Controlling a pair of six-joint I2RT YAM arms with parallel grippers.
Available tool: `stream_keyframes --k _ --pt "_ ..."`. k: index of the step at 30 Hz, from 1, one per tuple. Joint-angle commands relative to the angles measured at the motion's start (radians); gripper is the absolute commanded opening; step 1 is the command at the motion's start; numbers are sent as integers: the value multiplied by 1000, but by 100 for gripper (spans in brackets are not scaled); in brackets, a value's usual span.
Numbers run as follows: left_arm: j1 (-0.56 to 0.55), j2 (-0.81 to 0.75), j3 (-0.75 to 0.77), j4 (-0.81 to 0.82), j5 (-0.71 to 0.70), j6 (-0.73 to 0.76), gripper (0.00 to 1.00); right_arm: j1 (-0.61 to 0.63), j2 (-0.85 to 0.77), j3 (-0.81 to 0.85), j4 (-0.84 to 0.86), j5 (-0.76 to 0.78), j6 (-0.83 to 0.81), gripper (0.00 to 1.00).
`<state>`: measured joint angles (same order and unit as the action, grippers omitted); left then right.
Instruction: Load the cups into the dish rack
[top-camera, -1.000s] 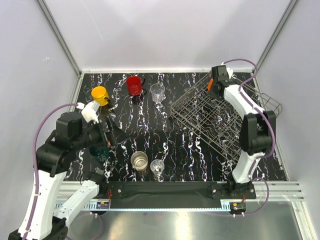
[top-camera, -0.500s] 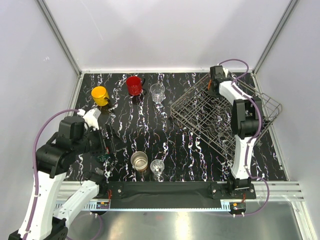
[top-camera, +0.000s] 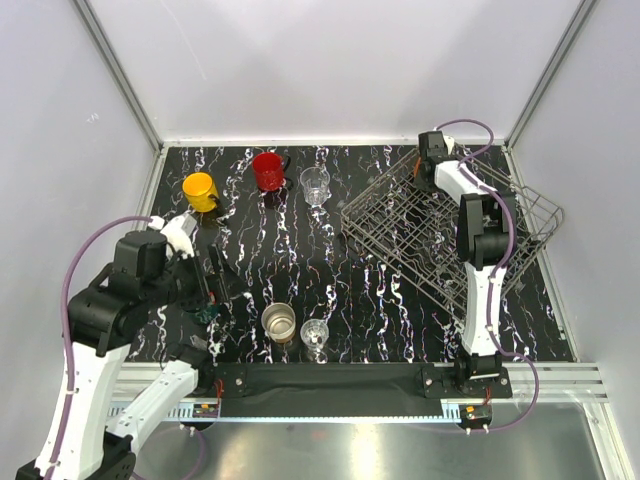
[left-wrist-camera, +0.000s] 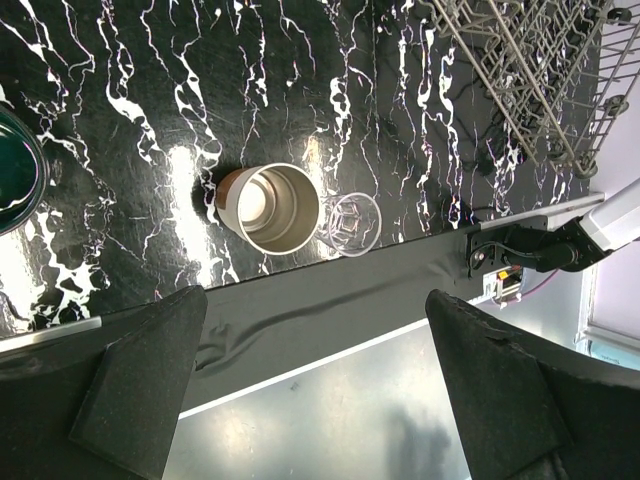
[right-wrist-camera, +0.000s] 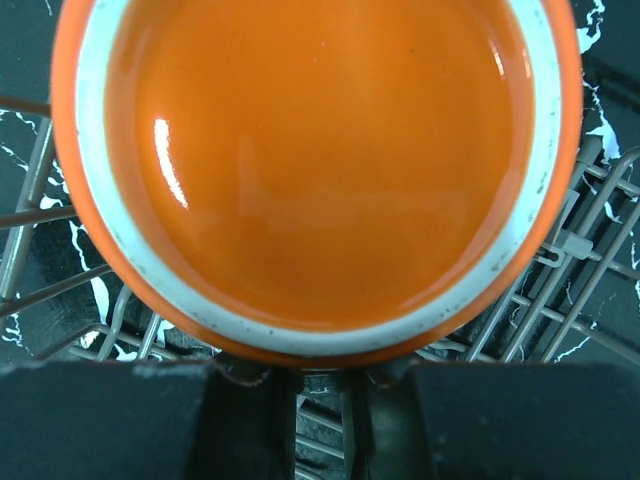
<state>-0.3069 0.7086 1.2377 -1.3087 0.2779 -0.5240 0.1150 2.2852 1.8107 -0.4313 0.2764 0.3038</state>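
Observation:
My right gripper is shut on the near edge of the orange mug, which fills the right wrist view above the wires of the dish rack. From above, that gripper sits at the far left corner of the dish rack. My left gripper hangs open over the dark teal cup, holding nothing. Its wrist view shows the teal rim, the brown-and-cream cup and a clear glass. The yellow mug, red mug and another glass stand at the back.
The rack stands skewed across the right half of the black marbled table. Its side basket points toward the right wall. A black mat and metal rail run along the near edge, beneath my left fingers.
My left arm has drawn back toward the near left, bringing its open gripper over the teal cup. The right arm has straightened toward the rack's far corner with the orange mug.

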Motion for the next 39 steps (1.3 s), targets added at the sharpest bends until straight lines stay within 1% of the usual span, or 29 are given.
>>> stream_keyframes --k 1,2,4,5,6,7,8,10,12,14,16,18,21,22,23,24,26,28,29,31,32,33,34,35,39 --pt "-3 8 46 16 -25 -4 99 -3 -6 55 59 27 26 0" --pt "-3 9 46 17 -25 -4 99 -3 -3 59 46 33 24 1" --pt "-3 9 51 16 -25 -5 99 -5 11 79 28 30 31 8" --pt "-3 11 52 16 -25 -5 99 -5 16 85 10 21 32 16" --pt "-3 14 55 14 -22 -4 99 -5 17 90 3 17 35 33" --pt "-3 15 65 11 -22 -2 99 -3 16 94 -6 11 35 39" --pt "-3 20 72 6 -23 2 99 -5 10 98 -12 4 43 49" --pt "-3 29 88 0 -28 9 99 -5 3 110 -36 3 50 58" --pt "-3 37 106 -4 -26 18 99 -3 -10 116 -52 -3 60 65" --pt "-3 41 120 -4 -25 25 99 -3 -19 119 -79 -9 70 67" --pt "-3 54 132 -7 -22 41 99 -3 -44 113 -104 -14 89 72" --pt "-3 66 164 -17 -20 53 99 -3 -82 108 -127 -28 107 73" --pt "-3 101 218 -38 -28 88 99 -2 -137 114 -213 -39 129 76" --pt "-3 112 233 -44 -32 105 99 -3 -151 118 -265 -43 135 80" --pt "-3 123 243 -47 -37 108 99 0 -191 113 -282 -58 135 88" --pt "-3 130 247 -44 -37 110 99 2 -216 104 -299 -62 135 89" --pt "-3 153 267 -32 -36 110 99 14 -297 56 -331 -91 133 96" --pt "-17 173 295 -31 -48 110 99 23 -349 17 -386 -105 142 100" --pt "-27 187 310 -29 -69 113 99 29 -401 -3 -397 -149 165 100" --pt "-73 232 353 -35 -97 120 99 38 -456 -77 -437 -184 213 100" --pt "-104 247 367 -37 -123 124 99 60 -519 -108 -442 -224 263 100" --pt "-115 276 377 -38 -134 125 99 86 -553 -167 -440 -241 274 100" --pt "-123 293 388 -38 -140 124 99 113 -584 -192 -440 -253 281 100" --pt "-129 304 399 -34 -140 122 99 171 -639 -217 -439 -261 281 100" --pt "-136 390 440 -38 -163 107 99 242 -711 -312 -515 -331 327 100"
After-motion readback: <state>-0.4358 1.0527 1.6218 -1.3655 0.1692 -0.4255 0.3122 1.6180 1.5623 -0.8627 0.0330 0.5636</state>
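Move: The right hand still holds the orange cup, seemingly by its handle, low in the dish rack's far-left corner; the cup's middle is about 4 cm ahead, level with it sideways. The rack's middle is some 19 cm back and 5 cm right. From the empty left hand, the far glass lies about 38 cm ahead, 16 cm right; the red mug 43 cm straight ahead; the steel cup level with it, 8 cm right; all roughly 23 cm below. The right fingers open wide and let go of the orange cup in the rack's far-left corner; after a short nudge forward and up the hand backs off about 18 cm, lifting some 17 cm and swinging left, its left side rolling up about 20 degrees. The left hand, still open and touching nothing, rises, then also heads forward and slightly right. ##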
